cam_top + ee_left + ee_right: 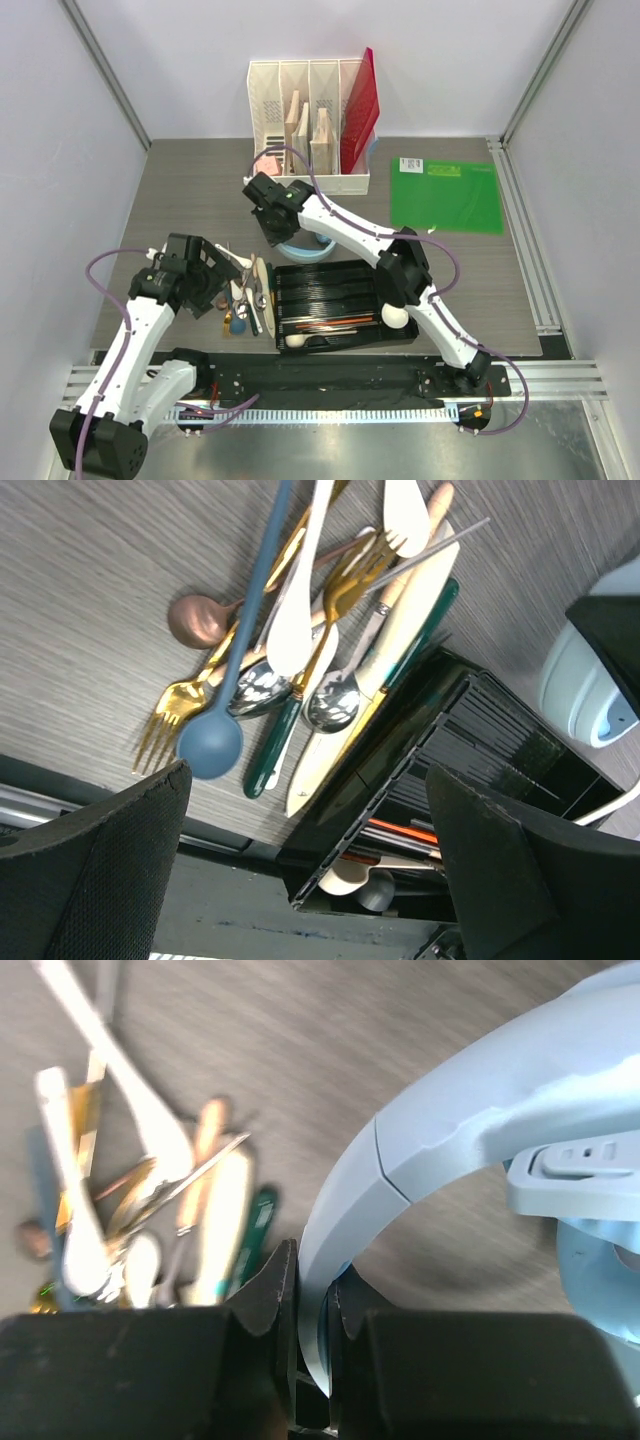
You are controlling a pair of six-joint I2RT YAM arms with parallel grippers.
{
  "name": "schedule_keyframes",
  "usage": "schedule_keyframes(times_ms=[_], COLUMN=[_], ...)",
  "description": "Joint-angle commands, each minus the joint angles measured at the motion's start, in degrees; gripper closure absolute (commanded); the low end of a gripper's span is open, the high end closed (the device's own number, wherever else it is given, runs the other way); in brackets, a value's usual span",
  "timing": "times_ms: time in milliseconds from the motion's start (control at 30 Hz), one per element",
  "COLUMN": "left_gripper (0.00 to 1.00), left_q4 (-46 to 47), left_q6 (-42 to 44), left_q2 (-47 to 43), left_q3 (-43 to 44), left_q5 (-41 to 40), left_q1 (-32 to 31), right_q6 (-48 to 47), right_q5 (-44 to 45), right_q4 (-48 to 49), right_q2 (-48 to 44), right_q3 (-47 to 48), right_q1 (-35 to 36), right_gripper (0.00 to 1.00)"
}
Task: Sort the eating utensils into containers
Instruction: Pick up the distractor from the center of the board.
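Loose eating utensils [245,295] lie in a heap left of the black divided tray [340,275]: a blue spoon [210,745], a gold fork [165,715], silver spoons, white and wooden pieces. The tray holds chopsticks, and a white soup spoon [396,317] lies at its right end. My left gripper [215,290] hovers open over the heap's left side, with nothing between its fingers. My right gripper [278,235] is shut on the thin rim of a pale blue round container [450,1130] behind the tray [305,252]; the gripper's point in its own wrist view [310,1280].
A white slotted file organizer [300,110] with a red folder [360,100] stands at the back. A green mat [445,195] lies at the back right. The table's near edge and a black rail run just below the tray.
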Motion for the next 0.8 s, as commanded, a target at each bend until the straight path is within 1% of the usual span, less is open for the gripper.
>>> schedule_keyframes(times_ms=[0, 133, 200, 400, 567, 633, 700, 767], left_gripper=[0.01, 0.0, 0.0, 0.01, 0.01, 0.0, 0.01, 0.01], left_q4=[-2.6, -5.3, -6.3, -7.3, -9.8, -11.3, -12.8, -14.1], left_q6=[-1.3, -2.2, -2.6, -2.8, -1.3, -0.1, 0.9, 1.8], left_q2=[-3.0, -5.1, -6.1, -6.7, -5.5, -6.2, -8.7, -12.4], left_q3=[1.1, 2.0, 2.2, 1.8, 2.2, 3.1, 3.5, 3.5], left_q5=[-4.1, -8.4, -10.5, -11.6, -9.9, -10.1, -10.4, -10.3], left_q1=[1.2, 1.9, 2.2, 2.4, 2.4, 2.4, 2.4, 2.4], right_q6=[-2.1, -3.9, -4.2, -3.9, -4.0, -4.2, -4.2, -3.7], right_q5=[-4.1, -5.9, -6.2, -10.9, -15.5, -17.2, -17.8, -19.9], right_q4=[2.2, 7.7, 8.6, 14.0, 20.2, 24.6, 27.7, 30.4], right_q2=[-6.6, -9.9, -10.0, -10.2, -6.7, -4.7, -3.0, -1.5], right_q3=[1.8, 1.1, 3.4, 5.3, 10.1, 12.2, 15.0, 15.5], right_q1=[1.3, 3.5, 4.5, 4.5, 4.5, 4.5, 4.5, 4.2], right_gripper=[0.99, 0.99, 0.99, 0.99, 0.99, 0.99, 0.99, 0.99])
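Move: The right gripper already holds the blue headphones by the left side of their band. The bare tabletop at the board's far left lies roughly 25 cm to its left, 8 cm farther out and 9 cm below. The cutlery pile's middle is about 9 cm left and 12 cm back of this hand, the black tray's about 14 cm right and 15 cm back. From the left gripper that bare spot is some 20 cm ahead and 12 cm left. Keep the right fingers closed on the headphone band and sweep it up about 15 cm and left about 12 cm, drawing slightly back on the way, past the cutlery's far end towards the bare left side. Roll the wrist some 30 degrees so the fingertips swing out to the left, with a little counter-clockwise turn. Ease the empty, open left gripper about 5 cm left and back, clear of the way. ##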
